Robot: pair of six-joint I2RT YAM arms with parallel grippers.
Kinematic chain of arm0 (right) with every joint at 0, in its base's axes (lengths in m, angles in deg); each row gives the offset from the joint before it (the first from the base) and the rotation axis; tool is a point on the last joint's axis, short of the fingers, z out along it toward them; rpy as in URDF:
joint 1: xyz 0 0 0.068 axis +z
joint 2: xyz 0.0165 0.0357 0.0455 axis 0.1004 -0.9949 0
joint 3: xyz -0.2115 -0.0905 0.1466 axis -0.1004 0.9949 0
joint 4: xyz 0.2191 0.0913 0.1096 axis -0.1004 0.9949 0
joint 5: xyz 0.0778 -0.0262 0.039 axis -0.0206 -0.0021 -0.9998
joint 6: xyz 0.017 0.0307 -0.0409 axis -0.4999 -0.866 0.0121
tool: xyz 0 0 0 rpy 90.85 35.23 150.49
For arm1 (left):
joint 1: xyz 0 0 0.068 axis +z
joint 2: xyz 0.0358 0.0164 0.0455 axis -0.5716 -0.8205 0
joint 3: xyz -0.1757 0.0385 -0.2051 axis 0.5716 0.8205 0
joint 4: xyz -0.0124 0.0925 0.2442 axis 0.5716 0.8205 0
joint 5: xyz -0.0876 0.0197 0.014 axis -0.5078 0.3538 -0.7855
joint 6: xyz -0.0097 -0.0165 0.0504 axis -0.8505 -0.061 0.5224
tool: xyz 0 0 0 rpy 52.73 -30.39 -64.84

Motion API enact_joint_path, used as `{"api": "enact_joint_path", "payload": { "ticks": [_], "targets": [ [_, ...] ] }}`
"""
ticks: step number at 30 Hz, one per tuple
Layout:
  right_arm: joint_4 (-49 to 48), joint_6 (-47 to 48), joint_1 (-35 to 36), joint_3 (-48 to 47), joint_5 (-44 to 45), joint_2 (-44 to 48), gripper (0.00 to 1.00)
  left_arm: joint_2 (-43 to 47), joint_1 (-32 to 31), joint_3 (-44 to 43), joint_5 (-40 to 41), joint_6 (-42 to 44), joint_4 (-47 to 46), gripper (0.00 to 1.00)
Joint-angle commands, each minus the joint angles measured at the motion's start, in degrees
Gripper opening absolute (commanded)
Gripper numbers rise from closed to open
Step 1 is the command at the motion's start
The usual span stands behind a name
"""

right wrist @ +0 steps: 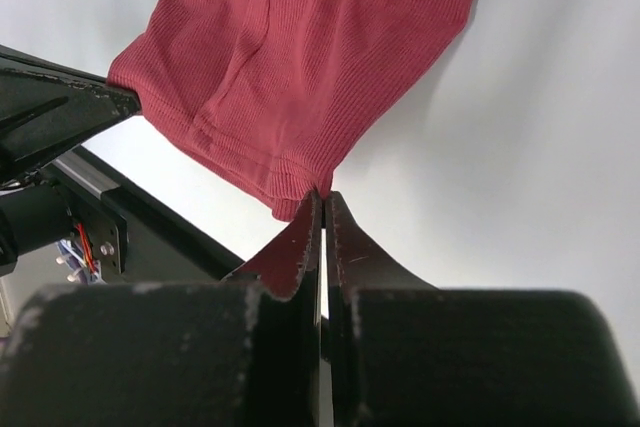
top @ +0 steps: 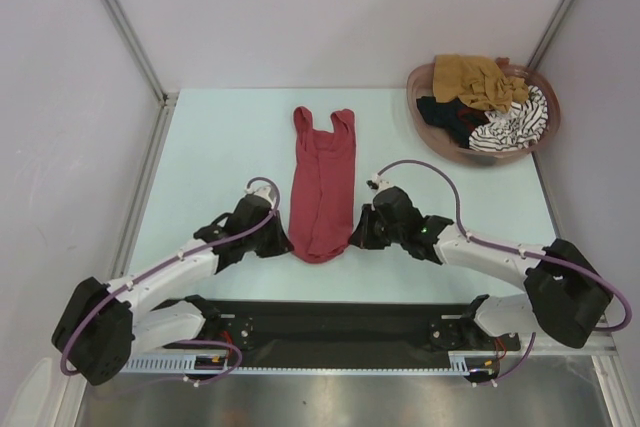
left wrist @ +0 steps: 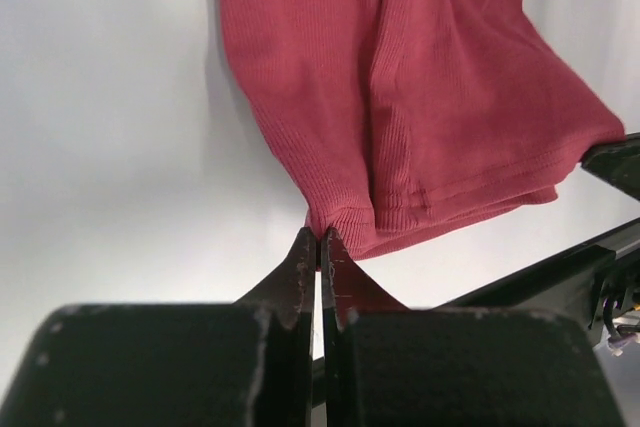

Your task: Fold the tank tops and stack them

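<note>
A dark red tank top lies folded lengthwise in a narrow strip on the table, straps pointing away. My left gripper is shut on the hem's left corner. On the other side, my right gripper is shut on the hem's right corner. Both pairs of fingertips pinch the ribbed cloth right at its bottom edge. A mustard-brown tank top, a black one and a black-and-white striped one lie heaped in the basket.
The pinkish-brown oval basket stands at the table's far right corner. A black strip runs along the near edge between the arm bases. Walls close in the left, far and right sides.
</note>
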Motion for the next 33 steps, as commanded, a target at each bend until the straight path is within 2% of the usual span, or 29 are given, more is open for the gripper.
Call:
{"api": "enact_joint_path", "payload": {
  "ticks": [1,10,20,33],
  "targets": [
    [-0.1,1.18,-0.73,-2.69,-1.79,-0.98,0.0,-1.69,-0.33,-3.83,0.56,1.44,1.57,0.0],
    [1.05,3.55,-4.77,-7.35,-3.9,-2.82,0.0,-5.03,1.86,-9.89,3.11,4.42,3.77,0.0],
    [1.75,5.31,-10.22,-13.94,-6.36,-7.92,0.0,-11.62,7.66,-17.45,2.05,8.2,3.69,0.0],
    [6.84,10.23,-16.11,-31.25,-6.98,-21.01,0.0,-26.21,12.06,-35.63,2.58,10.23,5.27,0.0]
  ]
}}
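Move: Each hand already holds a corner of the tank top's bottom hem, just off the table. The left strap lies about 36 cm ahead of the left hand, 2 cm to its right and 5 cm below; the neckline is 32 cm ahead and 7 cm right. From the right hand, the right strap is roughly 36 cm ahead, 1 cm left and 6 cm below, with the neckline 32 cm ahead and 6 cm left. Still pinching the hem corners with shut fingers, both hands carry the hem forward side by side over the body of the tank top towards the straps. They start slowly, then gather speed, going about 14 cm forward and rising some 5 cm on the way, their spacing held and the wrists barely turning. ##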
